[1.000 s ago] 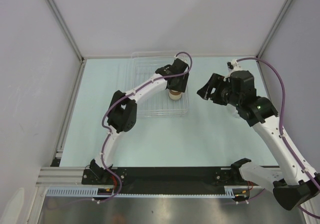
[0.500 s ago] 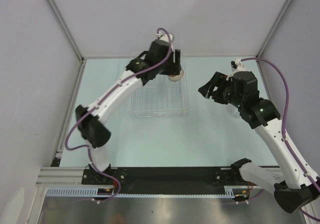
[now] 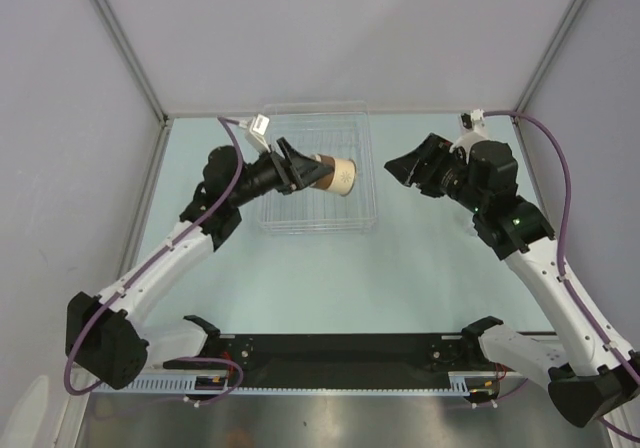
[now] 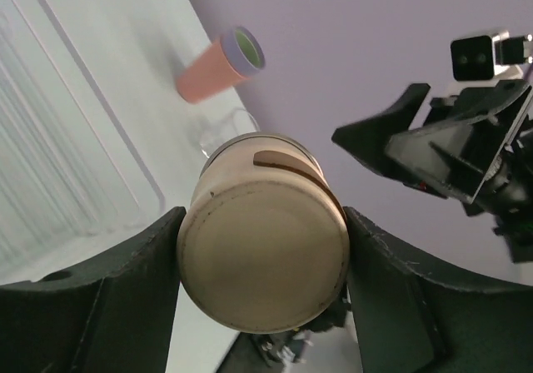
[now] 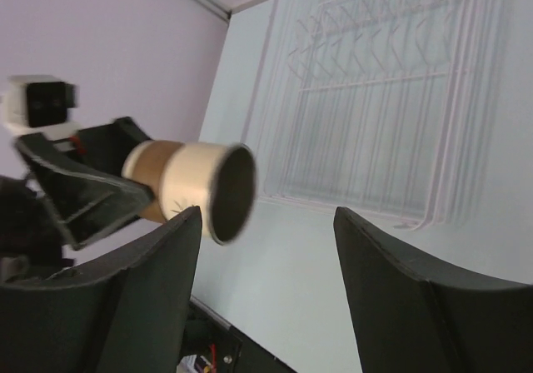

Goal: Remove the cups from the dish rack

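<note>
My left gripper point(image 3: 316, 171) is shut on a cream cup point(image 3: 338, 176) with a tan band, held on its side in the air over the dish rack point(image 3: 300, 214). The left wrist view shows the cup's round base point(image 4: 262, 265) squeezed between both fingers point(image 4: 125, 290). Its open mouth point(image 5: 229, 191) points at my right gripper point(image 3: 398, 169), which stands open a short way off with nothing between its fingers point(image 5: 391, 290). A salmon-pink cup point(image 4: 212, 69) with a lavender one nested inside stands on the table beyond. A clear cup point(image 4: 223, 133) stands near it.
The transparent ribbed rack point(image 5: 375, 98) sits at the far middle of the pale green table point(image 3: 300, 278). Grey walls with metal posts point(image 3: 120, 43) close in the back and sides. The black base rail point(image 3: 340, 348) runs along the near edge.
My left arm has lifted the cup out of the rack, swung left and turned it sideways, mouth toward the right gripper. The right gripper has edged a little left.
</note>
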Controlling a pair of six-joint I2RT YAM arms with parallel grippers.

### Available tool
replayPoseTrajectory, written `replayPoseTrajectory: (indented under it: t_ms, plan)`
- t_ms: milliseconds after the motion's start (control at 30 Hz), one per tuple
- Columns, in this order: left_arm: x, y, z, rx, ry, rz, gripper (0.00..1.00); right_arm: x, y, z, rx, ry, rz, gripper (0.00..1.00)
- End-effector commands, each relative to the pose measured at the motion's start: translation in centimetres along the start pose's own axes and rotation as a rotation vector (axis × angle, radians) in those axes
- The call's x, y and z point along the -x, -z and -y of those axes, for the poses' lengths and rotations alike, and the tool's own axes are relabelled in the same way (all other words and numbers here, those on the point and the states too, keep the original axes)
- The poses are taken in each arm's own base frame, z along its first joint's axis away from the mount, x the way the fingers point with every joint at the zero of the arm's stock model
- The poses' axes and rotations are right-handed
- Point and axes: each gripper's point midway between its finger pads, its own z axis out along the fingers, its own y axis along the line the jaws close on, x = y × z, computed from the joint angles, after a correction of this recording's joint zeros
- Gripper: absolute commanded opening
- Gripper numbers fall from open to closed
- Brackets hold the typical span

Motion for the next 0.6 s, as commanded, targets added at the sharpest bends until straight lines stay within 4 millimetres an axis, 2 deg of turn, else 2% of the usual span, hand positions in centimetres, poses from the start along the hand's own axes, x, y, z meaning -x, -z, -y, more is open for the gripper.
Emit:
replayPoseTrajectory:
  t_ms: [0, 33, 133, 367, 567]
  plan:
    - [-0.3, 2.6, 5.8, -0.384, 0.099, 0.028, 0.0, -0.1, 0.1, -3.8, 0.219, -0.062, 0.008, 0.7]
    - [-1.6, 2.7, 4.5, -0.379, 0.136, 0.014, 0.0, -0.3, 0.3, -4.1, 0.241, -0.069, 0.005, 0.7]
    - [-2.2, 3.4, 4.4, -0.423, 0.178, 0.023, 0.0, -0.9, 0.6, -4.6, 0.3, -0.093, 0.002, 0.69]
    - [-2.2, 4.1, 5.9, -0.549, 0.202, 0.016, 0.0, -1.7, 1.9, -6.3, 0.46, -0.143, 0.001, 0.68]
    - [-2.5, 3.5, 5.4, -0.548, 0.218, -0.005, 0.0, -2.2, 2.3, -7.4, 0.535, -0.181, -0.016, 0.67]
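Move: The left hand holds the beige-and-brown cup, its middle about 2 cm ahead of and 3 cm to the right of the hand point at the same height; the right gripper's open fingers wait roughly 17 cm to this hand's right, 1 cm ahead. The dish rack's middle lies some 17 cm ahead, straight out, 25 cm below. From the right hand the cup is about 14 cm left, 2 cm back, nearly level; a clear glass stands about 20 cm right, 6 cm ahead, 28 cm below, the pink-purple cup stack about 24 cm right, 20 cm ahead, 24 cm below. Keeping its grip round the base end of the cup, the left hand draws back about 5 cm, dipping by as much on the way and coming back up to its height, while it rolls left side down some 25 degrees and swings clockwise to turn the cup's mouth at the right gripper. The right hand comes to meet it with fingers still open and empty, going left about 4 cm and nearly as far back, rolling left side up and turning counter-clockwise, and stops short of the cup without touching. ##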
